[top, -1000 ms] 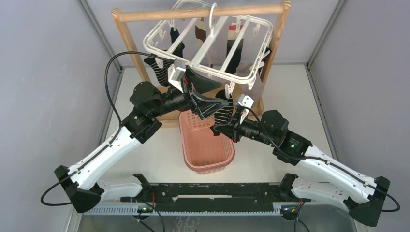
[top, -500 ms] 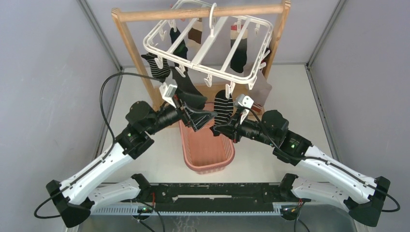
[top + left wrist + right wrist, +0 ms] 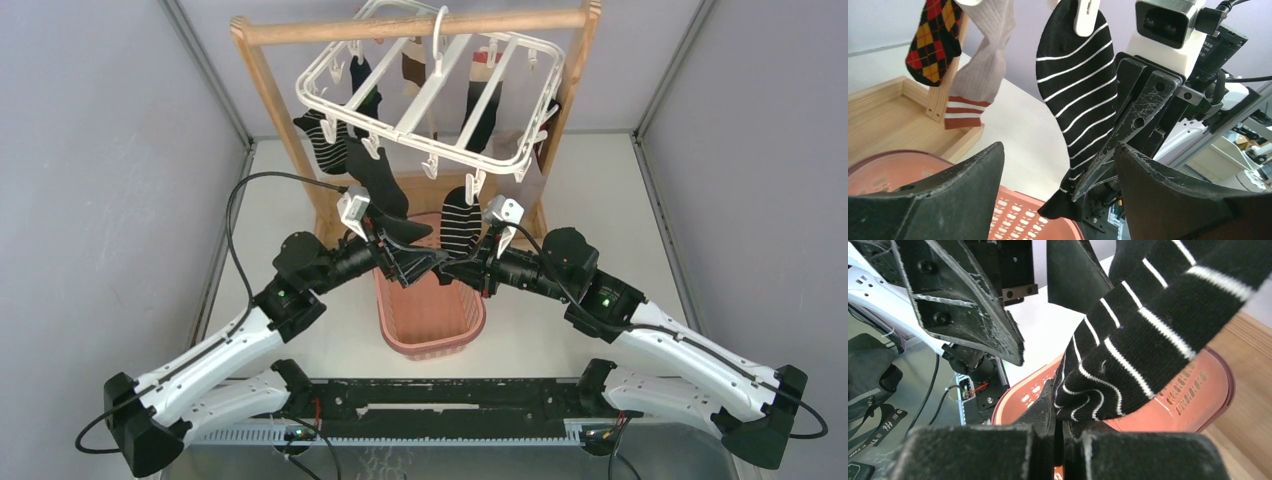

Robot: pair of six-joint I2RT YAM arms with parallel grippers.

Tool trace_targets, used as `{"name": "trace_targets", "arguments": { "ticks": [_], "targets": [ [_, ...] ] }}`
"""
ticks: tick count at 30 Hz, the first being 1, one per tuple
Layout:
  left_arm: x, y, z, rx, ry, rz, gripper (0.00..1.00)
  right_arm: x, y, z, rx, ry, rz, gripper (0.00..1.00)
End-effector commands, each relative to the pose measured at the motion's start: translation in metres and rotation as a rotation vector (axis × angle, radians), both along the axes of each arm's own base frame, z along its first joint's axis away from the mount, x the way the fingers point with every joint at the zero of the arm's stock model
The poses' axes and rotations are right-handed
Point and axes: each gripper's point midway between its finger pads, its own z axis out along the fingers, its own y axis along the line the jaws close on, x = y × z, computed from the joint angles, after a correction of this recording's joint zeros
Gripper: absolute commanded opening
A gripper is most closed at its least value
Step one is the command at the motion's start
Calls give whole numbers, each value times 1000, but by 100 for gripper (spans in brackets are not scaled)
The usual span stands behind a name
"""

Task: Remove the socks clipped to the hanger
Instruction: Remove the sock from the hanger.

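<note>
The white hanger [image 3: 430, 95] hangs from the wooden rack with several socks clipped under it. A black sock with white stripes [image 3: 460, 220] hangs from a front clip. My right gripper [image 3: 447, 270] is shut on that sock's lower end [image 3: 1128, 350], its tips [image 3: 1060, 410] pinching the bunched fabric. My left gripper [image 3: 418, 262] stands open just left of it, holding nothing. In the left wrist view the striped sock [image 3: 1080, 95] and the right gripper's fingers [image 3: 1133, 125] lie between my open left gripper [image 3: 1058, 150]. A plain black sock [image 3: 378, 185] hangs down onto the left wrist.
A pink basket [image 3: 425, 320] sits on the table under both grippers. The wooden rack [image 3: 265, 80] has a base tray [image 3: 893, 110] behind the basket. An argyle sock [image 3: 933, 35] and a grey sock with a red-white cuff [image 3: 980, 70] hang further back.
My left gripper has dropped from the hanger's front edge to beside the right gripper, staying open. The hanger has not moved. The right arm has held still.
</note>
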Motion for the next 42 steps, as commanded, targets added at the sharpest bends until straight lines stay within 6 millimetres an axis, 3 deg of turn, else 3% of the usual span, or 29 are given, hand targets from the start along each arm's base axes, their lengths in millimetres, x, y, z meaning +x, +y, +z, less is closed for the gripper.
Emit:
{"name": "trace_targets", "arguments": {
  "ticks": [1,20,25,30,32,38,42],
  "targets": [
    [-8,-8,23,-99,-36,-76,81,-6,4,35,84,-45,32,0],
    [-17,-21,32,-131,-43,-181,35,-6,4,30,71,-36,30,0],
    [-16,-24,30,-126,-36,-195,28,-6,4,30,72,-37,29,0],
    [-15,-24,31,-129,-36,-188,1,-4,3,29,67,-35,18,0],
    [-14,-23,31,-125,-35,-181,0,-3,3,27,62,-31,13,5],
    [-12,-18,33,-119,-39,-156,0,-2,-1,25,53,-19,-8,40],
    [-6,-13,32,-113,-21,-117,0,-3,-4,25,51,-19,-18,55]
  ]
}}
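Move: The striped sock hangs from its clip between the two grippers: its middle is about 4 cm right of the left hand, 1 cm ahead and 3 cm up. The right hand already pinches it low down, so from there the middle is some 3 cm ahead, 2 cm right and 7 cm up. From the left hand, the dark grey sock is about 9 cm ahead and 9 cm left, 2 cm up; the basket is straight below, about 28 cm down and 1 cm left. Rightward, easing slightly back and turning about 10 degrees clockwise, the open left hand goes some 3 cm in to the striped sock and shuts its fingers fully, pinching the cloth just above the right hand's hold. The right hand stays in place, keeping its pinch until the left has closed, then opens to about half and lets go. ##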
